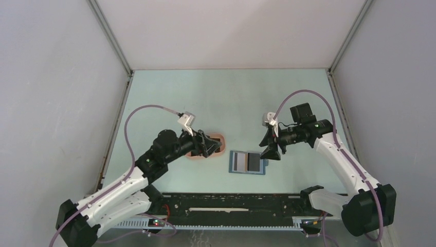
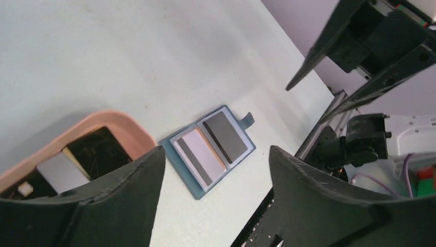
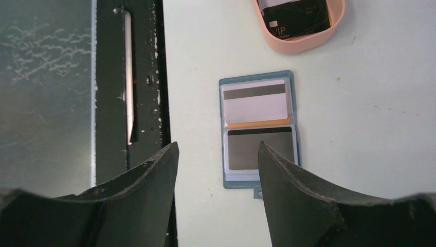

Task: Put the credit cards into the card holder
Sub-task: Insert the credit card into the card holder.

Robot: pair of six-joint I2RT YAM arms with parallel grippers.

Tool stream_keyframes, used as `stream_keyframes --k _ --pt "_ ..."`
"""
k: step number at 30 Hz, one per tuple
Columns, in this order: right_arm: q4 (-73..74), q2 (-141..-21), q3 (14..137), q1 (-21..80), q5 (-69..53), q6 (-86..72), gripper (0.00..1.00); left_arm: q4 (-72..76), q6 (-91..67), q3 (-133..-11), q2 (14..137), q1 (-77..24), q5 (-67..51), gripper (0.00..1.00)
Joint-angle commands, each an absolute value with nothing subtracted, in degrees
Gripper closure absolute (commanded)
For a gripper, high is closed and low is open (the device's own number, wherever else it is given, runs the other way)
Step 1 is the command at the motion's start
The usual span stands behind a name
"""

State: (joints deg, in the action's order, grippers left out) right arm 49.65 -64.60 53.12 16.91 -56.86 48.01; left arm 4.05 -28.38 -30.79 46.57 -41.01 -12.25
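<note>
The blue card holder [image 1: 231,163] lies open on the table between both arms. Its upper pocket holds a pale card with a dark stripe [image 3: 254,103] over an orange one [image 3: 257,124]. Its lower pocket holds a dark card [image 3: 259,149]. The same holder [image 2: 181,174] appears in the left wrist view. More black credit cards [image 3: 295,18] lie in the pink tray [image 3: 303,43]. My left gripper [image 1: 205,144] hovers open over the tray, empty. My right gripper [image 1: 271,149] hangs open and empty by the holder's right end.
The pink oval tray [image 1: 222,145] sits just left of the holder, partly hidden by my left gripper. A black rail [image 1: 231,206] with a metal strip runs along the table's near edge. Grey walls close the table in on three sides.
</note>
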Motion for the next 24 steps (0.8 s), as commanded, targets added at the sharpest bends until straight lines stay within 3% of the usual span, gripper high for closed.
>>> stream_keyframes --k 1,4,13,18,24 --pt "52.69 -64.75 55.11 14.17 -61.71 46.08 0.32 4.81 -32.05 -24.93 40.93 -40.33 -3.55 0.14" --pt "52.78 -64.76 55.06 12.62 -61.77 45.99 0.32 3.92 -35.21 -21.10 35.93 -39.48 1.16 0.01" --pt "51.50 -64.49 55.11 9.28 -59.94 44.57 0.32 -7.70 -35.89 -18.46 21.71 -37.63 14.60 0.00" --pt "50.90 -65.55 55.06 8.79 -59.17 43.89 0.32 -10.83 -32.83 -21.35 23.05 -37.53 17.65 0.00" --pt "50.88 -67.74 55.11 8.79 -60.15 43.29 0.32 -9.39 -31.54 -23.46 28.04 -37.52 12.57 0.00"
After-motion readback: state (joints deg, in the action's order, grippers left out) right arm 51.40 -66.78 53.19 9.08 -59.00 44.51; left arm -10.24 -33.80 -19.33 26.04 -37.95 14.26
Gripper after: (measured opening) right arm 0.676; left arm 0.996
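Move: The pink card tray lies about 6 cm ahead of the left hand, 5 cm to its left and 16 cm below; the blue card holder sits roughly 16 cm to that hand's right, 2 cm back and 17 cm down. From the right hand, the tray is some 27 cm left, 7 cm ahead and 12 cm below, and the holder is about 6 cm left, level fore-and-aft and 13 cm below. Empty and touching nothing, the left hand swings about 11 cm left, away from the card holder and along the near side of the card tray, sinking some 6 cm with a brief levelling midway. It turns about 30 degrees counter-clockwise to face the tray as its fingers spread fully. The right hand, still part-open, eases a couple of centimetres right and slightly forward off the holder. ##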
